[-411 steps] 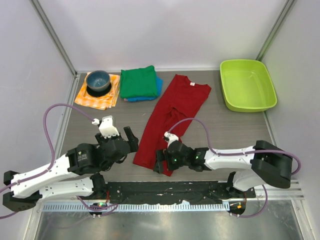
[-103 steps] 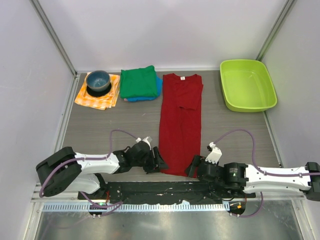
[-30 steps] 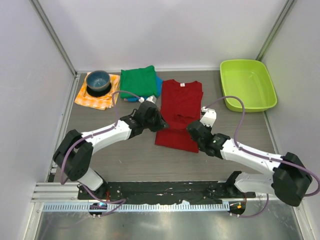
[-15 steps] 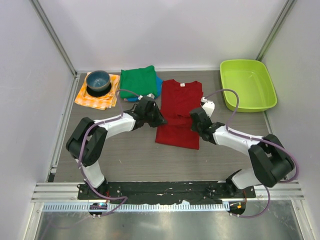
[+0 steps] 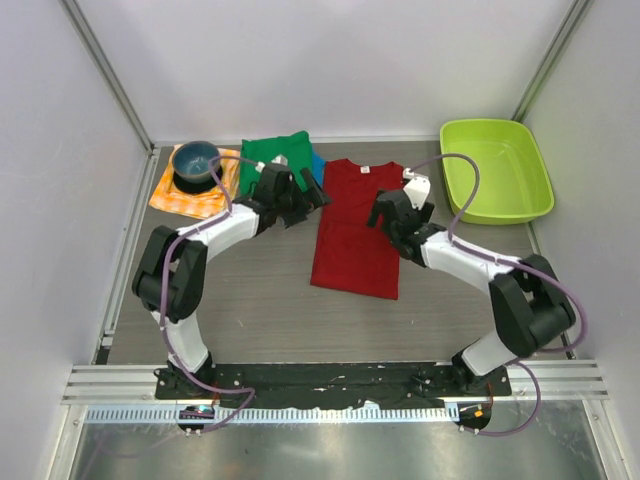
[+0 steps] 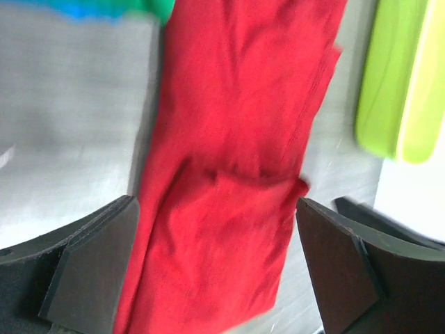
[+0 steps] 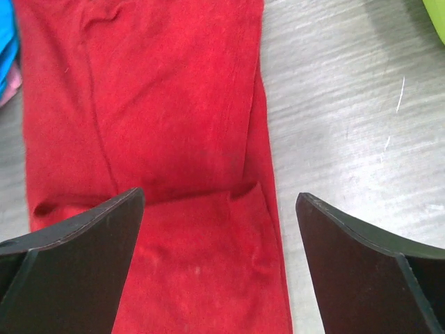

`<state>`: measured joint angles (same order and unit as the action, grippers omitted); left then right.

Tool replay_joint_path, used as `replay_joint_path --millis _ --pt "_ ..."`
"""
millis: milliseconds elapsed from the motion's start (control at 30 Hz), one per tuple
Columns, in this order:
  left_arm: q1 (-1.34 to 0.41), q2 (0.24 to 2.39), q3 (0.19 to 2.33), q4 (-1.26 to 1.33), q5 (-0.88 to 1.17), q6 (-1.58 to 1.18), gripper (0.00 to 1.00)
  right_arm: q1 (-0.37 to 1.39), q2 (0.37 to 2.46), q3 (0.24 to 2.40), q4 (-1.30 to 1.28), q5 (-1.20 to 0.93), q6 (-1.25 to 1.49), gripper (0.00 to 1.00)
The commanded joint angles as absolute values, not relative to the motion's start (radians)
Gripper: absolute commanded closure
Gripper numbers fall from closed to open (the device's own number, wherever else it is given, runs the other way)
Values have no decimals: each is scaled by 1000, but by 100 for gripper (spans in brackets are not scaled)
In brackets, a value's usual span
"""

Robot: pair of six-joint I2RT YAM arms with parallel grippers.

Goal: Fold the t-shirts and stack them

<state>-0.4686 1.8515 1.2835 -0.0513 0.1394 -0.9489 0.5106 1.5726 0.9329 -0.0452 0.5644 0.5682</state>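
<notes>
The dark red t-shirt (image 5: 355, 250) lies folded over on itself on the table, its folded layer's edge showing as a crease in both wrist views (image 6: 229, 174) (image 7: 160, 139). My left gripper (image 5: 303, 196) hovers at its far left edge, open, with nothing between the fingers (image 6: 90, 271). Over the shirt's far right part my right gripper (image 5: 388, 213) is also open and empty (image 7: 219, 264). The green t-shirt (image 5: 275, 162) sits folded on the blue t-shirt (image 5: 318, 168) at the back, just left of the red one.
A lime green tub (image 5: 495, 170) stands at the back right, also seen in the left wrist view (image 6: 389, 76). A blue bowl (image 5: 195, 160) rests on an orange-and-white checked cloth (image 5: 180, 198) at the back left. Walls close in on three sides.
Both grippers carried the red shirt's near end toward the back, folding it over, then opened and let it go. Both arms have reached farther back.
</notes>
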Motion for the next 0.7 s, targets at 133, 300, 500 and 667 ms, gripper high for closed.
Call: replay_joint_path --millis 133,300,500,667 --pt "-638 1545 918 -93 88 -936 0 686 1316 772 -293 548 658 2" --pt "-689 1462 747 -64 63 -972 0 727 1163 547 -237 523 739 5" --pt "-695 1462 664 -6 45 -986 0 729 1066 462 -230 543 761 6" --pt "-696 1537 666 69 25 -985 0 729 1039 426 -212 508 802 8"
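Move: The folded red t-shirt lies below both open grippers. Its near left corner is about 18 cm straight back from the left gripper and some 12 cm down; its near right corner is about 18 cm back, 1 cm right and 10 cm down from the right gripper. The green t-shirt is roughly 11 cm ahead and 10 cm left of the left gripper. The lime bin is about 11 cm ahead and 25 cm right of the right gripper. Draw both empty, wide-open grippers back over the red t-shirt to its near corners: the left about 18 cm back while sinking 8, the right some 16 cm back, first rising slightly and swinging left, then sinking. Tip both sets of fingers about 10 degrees further down, turning the left clockwise and the right counter-clockwise a little, and ease to a stop above the near edge. ##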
